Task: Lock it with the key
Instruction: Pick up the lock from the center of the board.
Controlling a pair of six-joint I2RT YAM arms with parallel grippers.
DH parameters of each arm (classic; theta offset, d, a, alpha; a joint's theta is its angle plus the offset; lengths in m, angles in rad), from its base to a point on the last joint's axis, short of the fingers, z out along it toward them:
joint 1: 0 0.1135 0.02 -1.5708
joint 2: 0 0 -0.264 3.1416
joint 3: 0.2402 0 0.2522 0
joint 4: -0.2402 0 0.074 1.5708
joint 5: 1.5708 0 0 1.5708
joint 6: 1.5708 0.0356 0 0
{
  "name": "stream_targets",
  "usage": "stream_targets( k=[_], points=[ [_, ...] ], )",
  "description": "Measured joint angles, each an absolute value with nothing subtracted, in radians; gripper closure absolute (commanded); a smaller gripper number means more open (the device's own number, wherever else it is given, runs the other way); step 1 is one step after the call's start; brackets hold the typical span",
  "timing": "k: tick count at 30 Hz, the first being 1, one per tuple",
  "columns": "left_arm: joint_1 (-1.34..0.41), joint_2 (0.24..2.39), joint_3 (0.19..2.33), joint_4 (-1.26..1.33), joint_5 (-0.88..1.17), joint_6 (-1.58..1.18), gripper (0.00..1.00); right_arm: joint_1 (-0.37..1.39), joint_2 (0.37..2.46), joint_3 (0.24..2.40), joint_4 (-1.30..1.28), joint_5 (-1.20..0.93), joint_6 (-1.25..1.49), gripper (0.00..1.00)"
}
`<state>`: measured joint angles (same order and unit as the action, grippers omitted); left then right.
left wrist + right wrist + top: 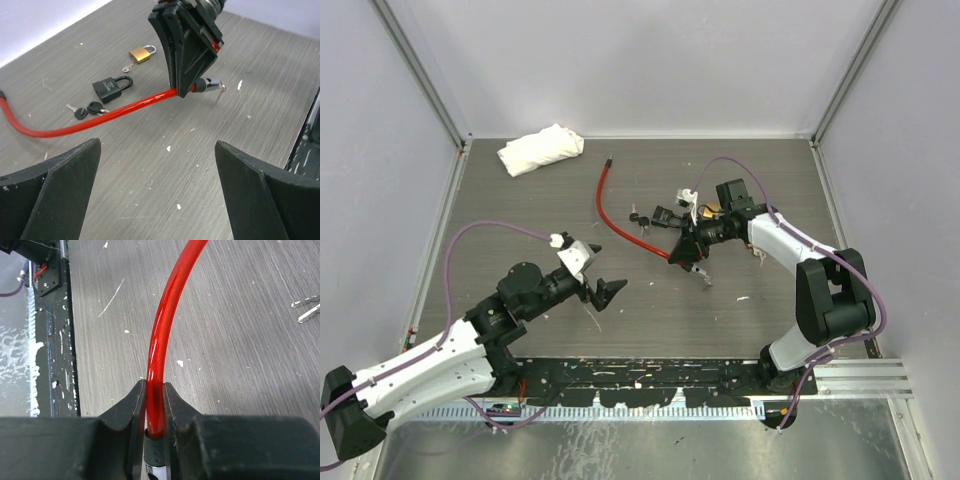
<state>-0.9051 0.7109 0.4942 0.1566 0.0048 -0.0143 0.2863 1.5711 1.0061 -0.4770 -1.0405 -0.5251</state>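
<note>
A red cable lock (603,205) lies curved on the grey table. My right gripper (688,252) is shut on the cable (162,325) just ahead of its black collar, with the fingers (134,412) pressed on both sides. In the left wrist view, the silver lock head (210,82) pokes out below the right gripper (185,50), and a key (220,93) hangs from it. My left gripper (157,165) is open over bare table, to the left of the cable end and apart from it (603,272).
A black padlock (111,88), a brass padlock (141,53) and loose black-headed keys (90,108) lie beyond the cable. Two more keys (307,307) show at the right edge of the right wrist view. A white cloth (540,148) sits at the back left. Walls enclose the table.
</note>
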Motion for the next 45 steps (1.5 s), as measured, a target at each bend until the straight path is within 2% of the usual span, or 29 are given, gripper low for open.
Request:
stream_targets(
  k=[8, 14, 21, 28, 30, 32, 37, 39, 44, 45],
  points=[
    [-0.905, 0.736, 0.575, 0.013, 0.131, 0.275, 0.02, 0.286, 1.571, 1.006, -0.495, -1.106, -0.525, 0.99],
    [-0.905, 0.877, 0.659, -0.068, 0.208, 0.495, 0.02, 0.286, 1.571, 1.006, -0.509, -1.144, -0.529, 0.99],
    [-0.905, 1.068, 0.707, -0.067, 0.174, 0.695, 0.01, 0.297, 1.571, 1.013, -0.559, -1.173, -0.579, 0.99],
    [-0.905, 1.261, 0.825, -0.066, 0.094, 0.828, 0.09, 0.308, 1.571, 1.016, -0.595, -1.195, -0.618, 0.99],
    [-0.905, 1.299, 0.841, -0.058, 0.078, 0.850, 0.14, 0.310, 1.571, 1.019, -0.607, -1.201, -0.630, 0.99],
    [-0.905, 1.332, 0.844, -0.050, 0.068, 0.863, 0.23, 0.313, 1.571, 1.022, -0.612, -1.205, -0.635, 0.99],
    [-0.905, 1.375, 0.844, -0.051, 0.069, 0.884, 0.30, 0.315, 1.571, 1.023, -0.629, -1.218, -0.656, 0.99],
    [-0.905, 1.383, 0.846, -0.050, 0.076, 0.886, 0.38, 0.318, 1.571, 1.023, -0.638, -1.222, -0.664, 0.99],
    [-0.905, 1.402, 0.850, -0.052, 0.081, 0.892, 0.81, 0.323, 1.571, 1.028, -0.661, -1.229, -0.684, 0.99],
    [-0.905, 1.403, 0.850, -0.052, 0.080, 0.893, 0.87, 0.323, 1.571, 1.029, -0.663, -1.229, -0.686, 0.99]
  ],
)
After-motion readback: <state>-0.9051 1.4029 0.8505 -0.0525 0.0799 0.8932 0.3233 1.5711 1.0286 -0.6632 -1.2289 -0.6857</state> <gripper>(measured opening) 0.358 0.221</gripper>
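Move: The red lock already hangs in the right fingers. The stretch that the empty left hand goes for lies about 9 cm ahead of it, 8 cm to its right and 11 cm lower. The black padlock lies on the board some 15 cm ahead of the left hand, 12 cm right and 22 cm down, and the black keys 15 cm ahead, 5 cm right and equally low. From the right hand that stretch is about 5 cm left, 2 cm ahead, nearly level. The left fingers end up closing around the red tube of the lock, just left of the right hand's grip. To get there the wide-open left hand sinks about 10 cm while going forward and right, rolling its left side up some 50 degrees so that the fingers slant down. The right hand keeps its pinch beside the end fitting and draws the lock back about 4.5 cm, rising slightly. ##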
